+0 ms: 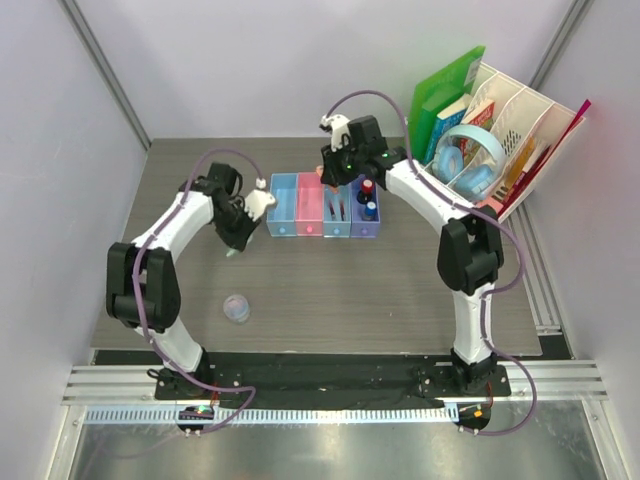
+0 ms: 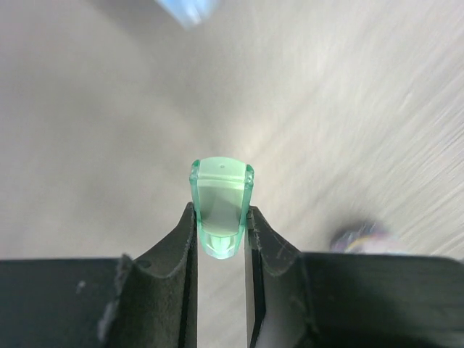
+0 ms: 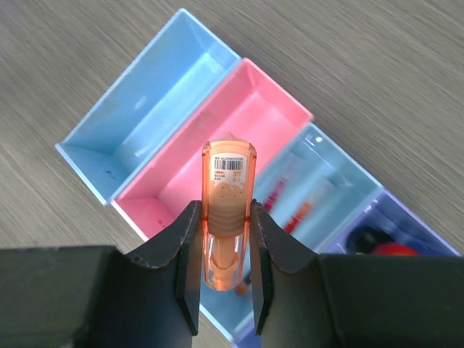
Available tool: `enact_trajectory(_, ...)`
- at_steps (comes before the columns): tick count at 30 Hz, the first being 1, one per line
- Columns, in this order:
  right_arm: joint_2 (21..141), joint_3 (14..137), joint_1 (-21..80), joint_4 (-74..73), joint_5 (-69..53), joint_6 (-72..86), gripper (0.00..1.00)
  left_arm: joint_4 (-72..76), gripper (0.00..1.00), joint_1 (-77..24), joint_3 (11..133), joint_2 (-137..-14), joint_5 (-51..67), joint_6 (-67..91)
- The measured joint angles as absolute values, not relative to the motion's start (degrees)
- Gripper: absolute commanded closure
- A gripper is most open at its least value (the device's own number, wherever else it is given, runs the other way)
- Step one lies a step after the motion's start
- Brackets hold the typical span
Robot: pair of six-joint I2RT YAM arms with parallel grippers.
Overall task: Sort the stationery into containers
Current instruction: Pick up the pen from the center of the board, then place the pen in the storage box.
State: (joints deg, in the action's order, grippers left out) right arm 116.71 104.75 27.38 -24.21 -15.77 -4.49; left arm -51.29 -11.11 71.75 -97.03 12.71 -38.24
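My left gripper is shut on a short translucent green piece, held above the bare tabletop; in the top view this gripper hangs left of the containers. My right gripper is shut on a short orange piece over the pink tray. The containers form a row: light blue, pink, light blue with slim red pens, and purple-blue with red- and blue-capped bits. A round bluish disc lies on the table near the left arm.
A white perforated organizer with books, a green folder and blue headphones stands at the back right. Pale walls close in both sides. The wood-grain table ends at a black strip by the arm bases.
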Motion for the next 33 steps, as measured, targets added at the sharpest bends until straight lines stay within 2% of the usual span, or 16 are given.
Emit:
enact_trajectory(9,123.8,109.5,30.8,-21.1,-19.4,-1.7,0.99,-51.2,1.0,-11.1,93.6,-99.6,26.4,-27.3)
enact_trajectory(15,129.1,111.1,31.3,-20.2,-20.4,-1.1,0.99,-51.0,1.0,-11.1,97.0,-103.2,31.4,-22.8)
enact_trajectory(18,131.3,111.1,31.3,-20.2,-20.4,-0.4,0.93,-50.8,1.0,-11.3,97.2,-104.2,32.6,-21.3)
enact_trajectory(19,131.8,111.1,31.3,-20.2,-20.3,-0.2,0.91,-50.8,1.0,-11.4,97.4,-104.4,32.9,-21.0)
enact_trajectory(23,132.1,111.1,30.9,-20.2,-19.6,-0.1,0.67,-50.2,1.0,-11.8,98.5,-104.9,34.0,-19.5)
enact_trajectory(25,132.1,111.1,30.9,-20.1,-19.4,-0.1,0.61,-49.5,1.0,-12.0,99.4,-105.3,34.5,-18.7)
enact_trajectory(26,132.1,111.1,30.9,-20.1,-19.4,-0.3,0.53,-49.1,1.0,-12.1,99.8,-105.5,34.6,-18.3)
enact_trajectory(30,131.3,111.0,31.0,-20.6,-18.6,-1.5,0.36,-47.4,1.0,-12.7,101.9,-107.2,35.4,-16.3)
enact_trajectory(33,128.9,109.8,31.1,-21.9,-17.7,-2.7,0.31,-46.4,1.0,-13.3,103.8,-109.5,35.8,-14.9)
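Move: Over the tray's middle, the right hand holds the orange pen, with the pink compartment some 5 cm to its left, 1 cm ahead and 15 cm below. Of that compartment, the empty blue one lies 7 cm left and the slim-pen one 6 cm right, both level with it in reach. From the left hand, which holds the green pen, the pink compartment is roughly 15 cm ahead, 20 cm right and 5 cm below; the empty blue one is 15 cm ahead, 14 cm right. Swinging about 6 cm left and then sinking some 9 cm towards the pink compartment, the right hand opens and lets go of the orange pen, then starts back up. Meanwhile the left hand, keeping its grip on the green pen, rises about 12 cm early on while heading right and forward to the tray, its fingertips tilting some 30 degrees towards the right. ##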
